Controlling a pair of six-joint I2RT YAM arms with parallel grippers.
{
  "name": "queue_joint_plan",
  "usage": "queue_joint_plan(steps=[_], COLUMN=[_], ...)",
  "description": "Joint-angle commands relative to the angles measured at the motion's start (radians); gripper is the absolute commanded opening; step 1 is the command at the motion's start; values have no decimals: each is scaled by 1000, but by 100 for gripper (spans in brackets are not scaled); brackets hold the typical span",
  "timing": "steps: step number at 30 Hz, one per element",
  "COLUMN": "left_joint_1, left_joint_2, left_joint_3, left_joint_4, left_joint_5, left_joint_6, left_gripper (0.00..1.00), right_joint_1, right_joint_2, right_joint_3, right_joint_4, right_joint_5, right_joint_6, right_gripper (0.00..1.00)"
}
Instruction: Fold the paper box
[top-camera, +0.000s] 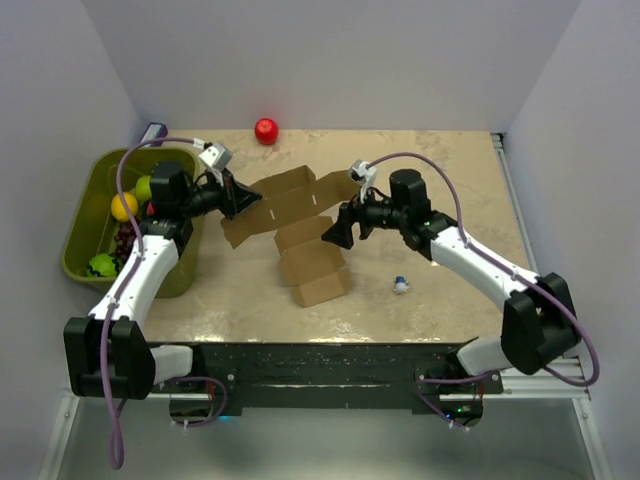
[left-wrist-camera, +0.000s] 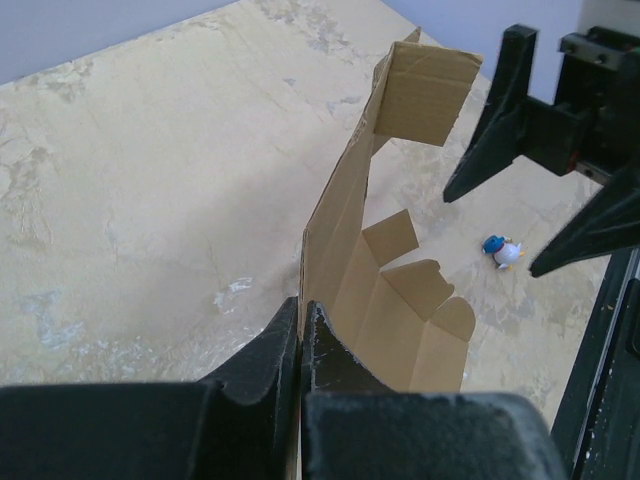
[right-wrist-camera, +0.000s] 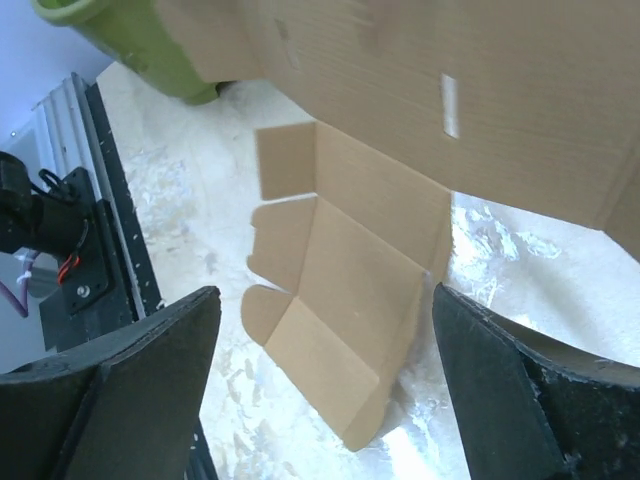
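Observation:
The paper box is a flat brown cardboard sheet with creased flaps, partly lifted off the table in the middle. My left gripper is shut on the sheet's left edge. In the left wrist view its fingertips pinch the thin cardboard, which stands on edge in front of them. My right gripper stands open at the sheet's right side. The right wrist view shows its jaws spread wide above the lower flaps, with nothing held between them.
A green bin holding fruit stands at the left, beside my left arm. A red ball lies at the far edge. A small blue and white toy sits on the table near my right arm.

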Motion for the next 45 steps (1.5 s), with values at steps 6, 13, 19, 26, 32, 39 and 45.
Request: queue_joint_plan(steps=[6, 13, 19, 26, 32, 39, 45], left_joint_1=[-23, -43, -51, -66, -71, -86, -86], left_joint_2=[3, 4, 4, 1, -5, -40, -176], left_joint_3=[15, 10, 12, 12, 15, 23, -20], left_joint_4=[41, 46, 43, 37, 22, -8, 35], left_joint_5=[54, 74, 68, 62, 59, -24, -280], left_joint_6=[4, 8, 8, 13, 28, 34, 54], left_gripper=[0, 0, 0, 0, 0, 28, 86], right_joint_1=[47, 58, 128, 205, 221, 221, 222], right_joint_2=[-209, -111, -65, -6, 41, 63, 46], right_joint_3=[50, 191, 248, 298, 360, 397, 366], right_joint_4=[11, 9, -9, -54, -135, -264, -291], right_joint_5=[349, 341, 445, 641, 728, 760, 778], right_joint_6=[-13, -19, -19, -21, 2, 5, 59], right_gripper=[93, 89, 87, 81, 40, 0, 0])
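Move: The right hand, empty and open, is under and nearer than the paper box sheet; the far-edge corner beside the right-hand slot lies about 7 cm ahead of it, 5 cm left and 7 cm higher. The left fingers pinching the sheet are some 17 cm left and 4 cm ahead of the right hand, 5 cm above; the hanging strip's middle is 9 cm back, 6 cm left and 12 cm below. From the left hand that corner is 12 cm right, 3 cm ahead and 2 cm above. The open right hand climbs about 10 cm out from under the sheet, swings forward while turning clockwise some 25 degrees, then sinks a few centimetres towards the far edge and shuts, pinching the cardboard at the corner beside the right-hand slot. The left hand keeps its pinch meanwhile, easing about 3 cm to the right and slightly back towards the right hand, and only once the right fingers have closed does it open wide and let go of the sheet. ##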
